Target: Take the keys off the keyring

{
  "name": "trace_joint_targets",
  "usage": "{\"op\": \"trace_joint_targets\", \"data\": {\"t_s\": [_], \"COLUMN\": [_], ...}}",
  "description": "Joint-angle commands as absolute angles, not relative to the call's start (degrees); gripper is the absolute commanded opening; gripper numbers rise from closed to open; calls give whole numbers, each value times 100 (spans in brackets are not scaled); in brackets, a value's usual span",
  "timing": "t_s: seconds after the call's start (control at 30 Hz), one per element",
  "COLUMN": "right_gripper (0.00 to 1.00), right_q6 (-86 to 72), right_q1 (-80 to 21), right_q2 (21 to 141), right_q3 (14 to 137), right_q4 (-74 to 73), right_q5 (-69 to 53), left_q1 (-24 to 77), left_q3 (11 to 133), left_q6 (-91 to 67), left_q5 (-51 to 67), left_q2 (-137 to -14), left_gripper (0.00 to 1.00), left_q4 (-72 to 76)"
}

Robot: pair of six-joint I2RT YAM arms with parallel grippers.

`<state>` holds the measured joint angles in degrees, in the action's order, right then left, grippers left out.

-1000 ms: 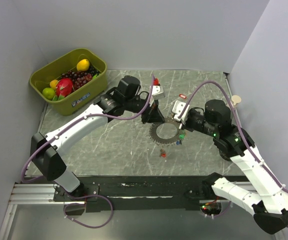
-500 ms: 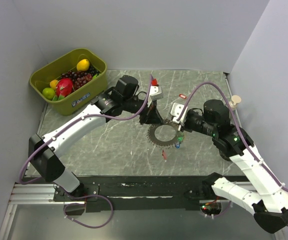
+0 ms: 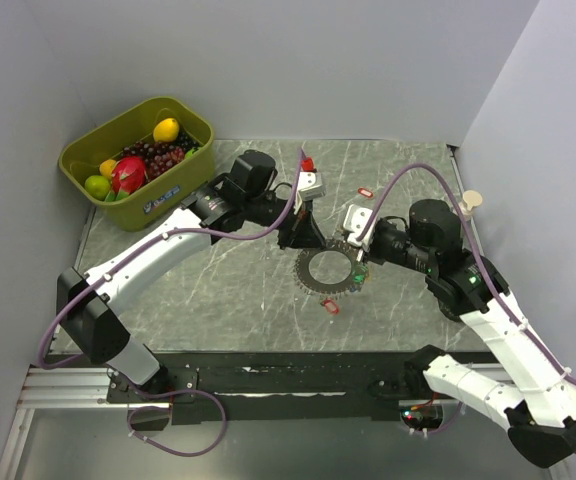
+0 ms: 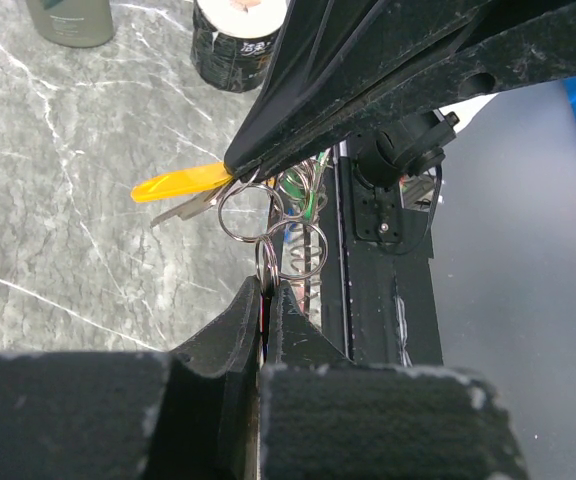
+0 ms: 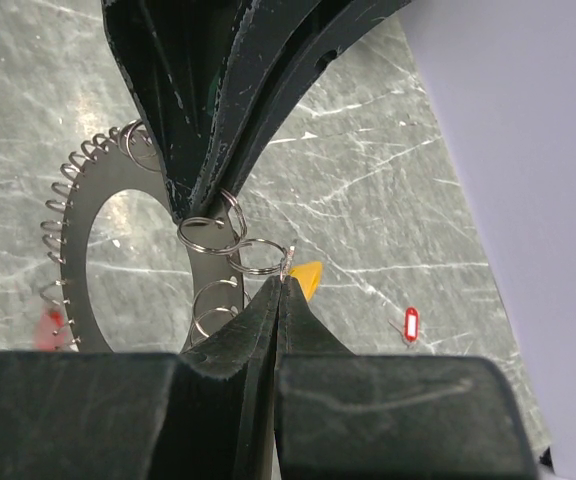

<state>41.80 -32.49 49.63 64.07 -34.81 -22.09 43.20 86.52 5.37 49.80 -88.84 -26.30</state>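
Note:
The keyring (image 3: 328,268) is a flat grey ring lined with small wire loops, held well above the table between both arms. My left gripper (image 3: 301,238) (image 4: 268,285) is shut on one wire loop at its edge. My right gripper (image 3: 353,255) (image 5: 283,280) is shut on the loop of a yellow key (image 5: 306,275) (image 4: 173,185). Linked loops (image 4: 253,215) join the two grips. A green key (image 3: 359,268) hangs at the ring's right side. One red key (image 3: 330,307) lies below the ring, another (image 3: 365,191) (image 5: 411,322) lies loose on the table.
A green bin (image 3: 173,190) of fruit stands at the back left corner. A small beige disc (image 3: 473,200) sits at the right wall. A black rail (image 3: 268,365) runs along the near edge. Grey walls close in the left, back and right sides.
Both grippers and the keyring shifted slightly left and toward the near edge, then steadied. The hanging keys swung a little. Both grips stayed shut.

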Motion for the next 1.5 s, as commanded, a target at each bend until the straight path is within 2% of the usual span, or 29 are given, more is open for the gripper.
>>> {"op": "trace_joint_targets", "data": {"t_s": [0.0, 0.2, 0.6, 0.67, 0.87, 1.0, 1.1, 1.47], "right_gripper": [0, 0, 0, 7, 11, 25, 31, 30], "right_q6": [3973, 3964, 4377, 4377, 4438, 4596, 4772, 4667], "right_q1": [-3278, -3252, -3261, -3261, -3261, -3261, -3261, -3252], "right_q2": [4895, 4913, 4948, 4957, 4896, 4834, 4808, 4843], "right_q3": [6749, 6864, 6267, 6258, 6267, 6328, 6390, 7188], "right_q4": [-3296, -3410, -3032, -3032, -3146, -3348, -3480, -3814], "right_q5": [-2364, -2444, -1635, -1679, -1845, -2039, -2004, -2170], "left_q1": [4307, 4298, 4298, 4298, 4298, 4298, 4289, 4280], "left_q3": [8886, 8886, 8895, 8886, 8886, 8903, 8903, 8851], "left_q6": [607, 615, 650, 650, 677, 712, 721, 695], "left_q5": [5256, 5265, 5475, 5502, 5563, 5625, 5660, 5660], "left_q2": [-8613, -8613, -8561, -8552, -8543, -8543, -8534, -8560], "left_gripper": [1, 1, 1, 1, 1, 1, 1, 1], "left_q4": [-2470, -2470, -2531, -2531, -2549, -2601, -2619, -2575]}}
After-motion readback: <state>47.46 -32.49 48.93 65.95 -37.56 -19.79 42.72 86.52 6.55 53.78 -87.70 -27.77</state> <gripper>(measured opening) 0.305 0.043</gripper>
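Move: The yellow-tagged key is at the right fingertips, its middle about 2 cm ahead, level sideways and 1 cm below. The keyring hoop's middle lies some 5 cm back of the right hand, 2 cm left and 4 cm lower. A red-tagged key lies on the table about 11 cm ahead, 7 cm right and 18 cm down. From the left hand, holding the keyring, the yellow-tagged key is about 3 cm ahead and 4 cm right, 1 cm below. Right hand bobs up, dips about 2 cm, opens to release the yellow-tagged key, then rises 2 cm. ##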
